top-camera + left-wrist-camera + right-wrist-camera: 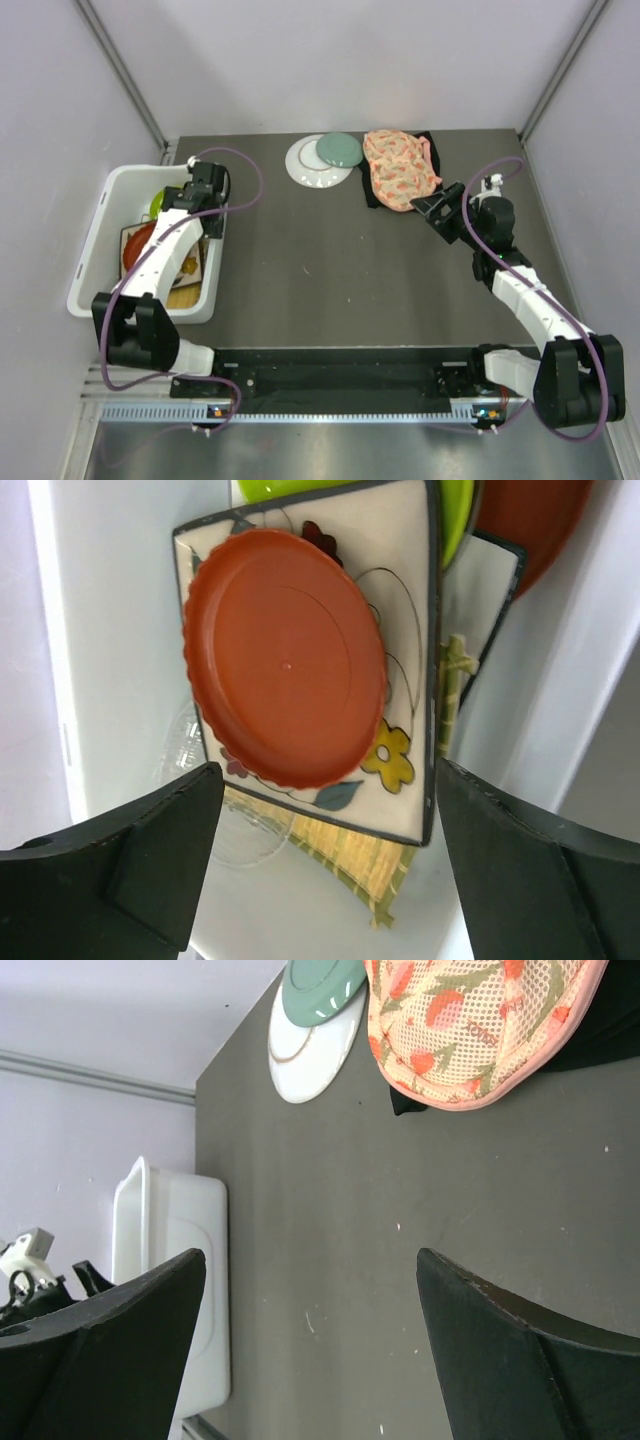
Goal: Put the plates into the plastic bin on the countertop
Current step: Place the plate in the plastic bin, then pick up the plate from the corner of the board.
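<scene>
The white plastic bin (95,225) stands at the left of the countertop (330,270) and holds several plates. In the left wrist view a red round plate (285,660) lies on a square floral plate (405,790), with a yellow woven plate (350,865), a clear glass plate (185,755) and a lime plate (455,520) around them. My left gripper (330,865) hangs open and empty above them, inside the bin (120,600). A pale green plate (338,150) rests on a white plate (310,165) at the back of the countertop. My right gripper (432,208) is open and empty, right of them.
A pink floral fabric piece (400,168) lies on a black cloth (372,198) just right of the two plates and next to my right gripper. Pale walls close in the left, back and right sides. The right wrist view shows the bin (175,1280) across the bare countertop (330,1210).
</scene>
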Robot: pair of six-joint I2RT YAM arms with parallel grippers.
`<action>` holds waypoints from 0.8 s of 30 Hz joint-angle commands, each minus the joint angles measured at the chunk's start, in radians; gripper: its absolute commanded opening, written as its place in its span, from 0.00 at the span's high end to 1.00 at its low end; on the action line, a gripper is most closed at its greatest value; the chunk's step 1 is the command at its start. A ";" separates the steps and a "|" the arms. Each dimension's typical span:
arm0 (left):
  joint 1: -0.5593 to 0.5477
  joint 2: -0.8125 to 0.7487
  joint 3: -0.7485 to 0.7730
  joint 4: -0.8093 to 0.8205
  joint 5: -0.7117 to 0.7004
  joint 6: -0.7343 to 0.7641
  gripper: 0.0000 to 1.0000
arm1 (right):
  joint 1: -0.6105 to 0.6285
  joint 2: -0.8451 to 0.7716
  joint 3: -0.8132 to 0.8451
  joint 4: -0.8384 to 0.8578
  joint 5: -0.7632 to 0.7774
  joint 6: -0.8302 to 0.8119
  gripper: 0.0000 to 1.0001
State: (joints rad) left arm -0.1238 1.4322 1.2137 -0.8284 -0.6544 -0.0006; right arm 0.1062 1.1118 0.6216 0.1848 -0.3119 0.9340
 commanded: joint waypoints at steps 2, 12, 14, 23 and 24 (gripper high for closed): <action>0.006 -0.096 0.096 -0.023 0.131 -0.062 0.07 | -0.011 -0.015 0.020 0.015 0.000 -0.027 0.13; -0.074 -0.089 0.236 0.297 0.483 -0.239 0.13 | -0.011 -0.010 0.092 -0.093 0.050 -0.115 0.14; -0.153 -0.038 0.244 0.360 0.489 -0.285 0.13 | -0.011 -0.007 0.090 -0.085 0.050 -0.109 0.14; -0.234 0.385 0.271 1.004 0.789 -0.640 0.14 | -0.011 0.003 0.107 -0.129 0.059 -0.136 0.14; -0.226 0.472 0.306 1.062 0.826 -0.673 0.14 | -0.011 0.003 0.110 -0.134 0.062 -0.139 0.14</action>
State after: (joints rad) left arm -0.3756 1.7283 1.4441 -0.1085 -0.0040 -0.4782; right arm 0.1062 1.1149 0.6701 0.0654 -0.2661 0.8310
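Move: The green plate lies on the white plate at the back of the table, about 38 cm ahead of the open left hand, 34 cm to its right and 15 cm below. The white plate's middle is some 35 cm ahead and 28 cm right; the patterned cloth is about 32 cm ahead and 52 cm right. The red plate already dropped in the bin lies about 6 cm ahead and 13 cm left. From the right hand, the green plate is about 36 cm ahead and 20 cm left. Towards the green and white plates, the left hand first rises about 12 cm out of the bin area, then swings right over the bin's side and forward, sinking again over the table, ending some 28 cm right and 17 cm forward of its start. The wrist swings round from pointing down-left to pointing forward and slightly right, fingers staying wide open and touching nothing. ##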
